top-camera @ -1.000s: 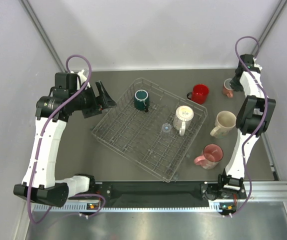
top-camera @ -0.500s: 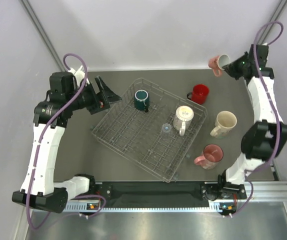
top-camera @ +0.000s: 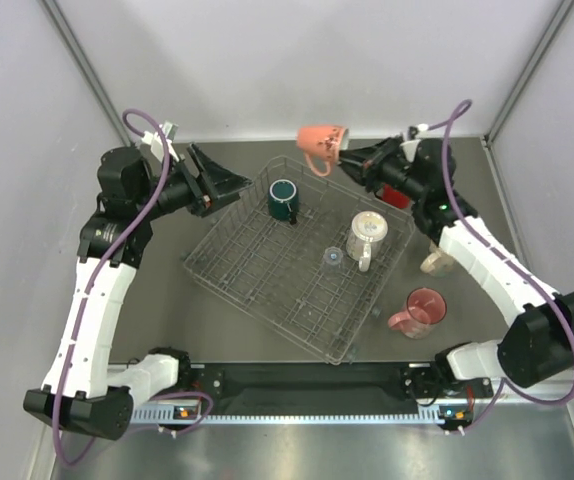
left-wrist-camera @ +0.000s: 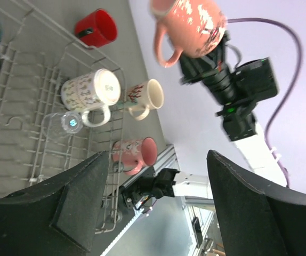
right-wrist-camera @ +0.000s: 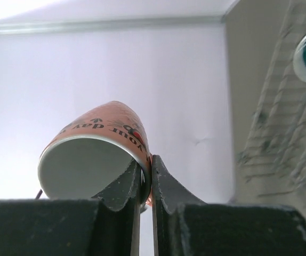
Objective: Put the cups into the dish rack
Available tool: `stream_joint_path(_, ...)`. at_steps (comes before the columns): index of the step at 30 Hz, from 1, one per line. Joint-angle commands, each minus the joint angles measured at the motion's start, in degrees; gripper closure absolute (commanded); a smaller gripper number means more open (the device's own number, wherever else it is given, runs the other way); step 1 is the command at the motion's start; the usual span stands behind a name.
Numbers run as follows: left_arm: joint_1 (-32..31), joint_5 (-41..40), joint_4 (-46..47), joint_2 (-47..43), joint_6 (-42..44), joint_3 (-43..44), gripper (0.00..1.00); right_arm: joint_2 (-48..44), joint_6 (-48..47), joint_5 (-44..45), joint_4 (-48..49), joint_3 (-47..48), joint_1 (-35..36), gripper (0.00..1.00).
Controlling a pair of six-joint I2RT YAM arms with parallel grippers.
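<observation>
My right gripper is shut on the rim of the small salmon cup, holding it in the air, tipped sideways, above the far edge of the dish rack. In the right wrist view the fingers pinch the cup's wall, one inside and one outside. In the rack are a teal cup, a cream patterned cup and a clear glass cup. A red cup, a cream cup and a pink cup are on the table to the right. My left gripper hangs open and empty at the rack's far left corner.
The right arm crosses above the red and cream cups and partly hides them. The left wrist view shows the salmon cup high up, and the pink cup near the table's front rail. Grey walls close in the back and sides.
The right arm has swung the salmon cup from the back right corner leftward to above the rack's far edge. The left gripper has shifted slightly toward the rack.
</observation>
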Motion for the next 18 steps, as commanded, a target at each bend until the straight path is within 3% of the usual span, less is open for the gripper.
stream_joint_path(1,-1.53,2.01,9.42,-1.00,-2.72,-0.72,0.22,-2.92,14.31,3.18,20.97,-1.14,6.97,1.00)
stream_joint_path(8,-6.18,-0.54,11.44,-0.21,-3.16,-0.72,0.22,2.42,26.61,8.91,38.46,-4.05,17.95,1.00)
stream_joint_path(18,-6.36,-1.42,15.14,-0.83,-3.86,0.51,0.23,5.07,28.03,8.65,39.01,-3.17,22.46,1.00)
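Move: The right hand already holds the orange cup by its rim, up in the air. The cup lies about 20 cm to the right of the open left hand and some 12 cm farther out, roughly level with it. From the right hand, the left gripper is about 25 cm left and 10 cm back. The teal cup stands in the rack some 15 cm left of the right hand, 6 cm ahead and 31 below; the patterned white cup is 9 cm right, 2 cm back and 30 below. Sweeping left about 12 cm while drawing back 8 and rising some 6, the right hand carries the orange cup towards the open left gripper, slowing near the end. It keeps its pinch on the rim and rolls its left side up while turning counter-clockwise, some 30 degrees in all. The left hand eases about 3 cm right and 3 up to meet it, fingers staying open. ##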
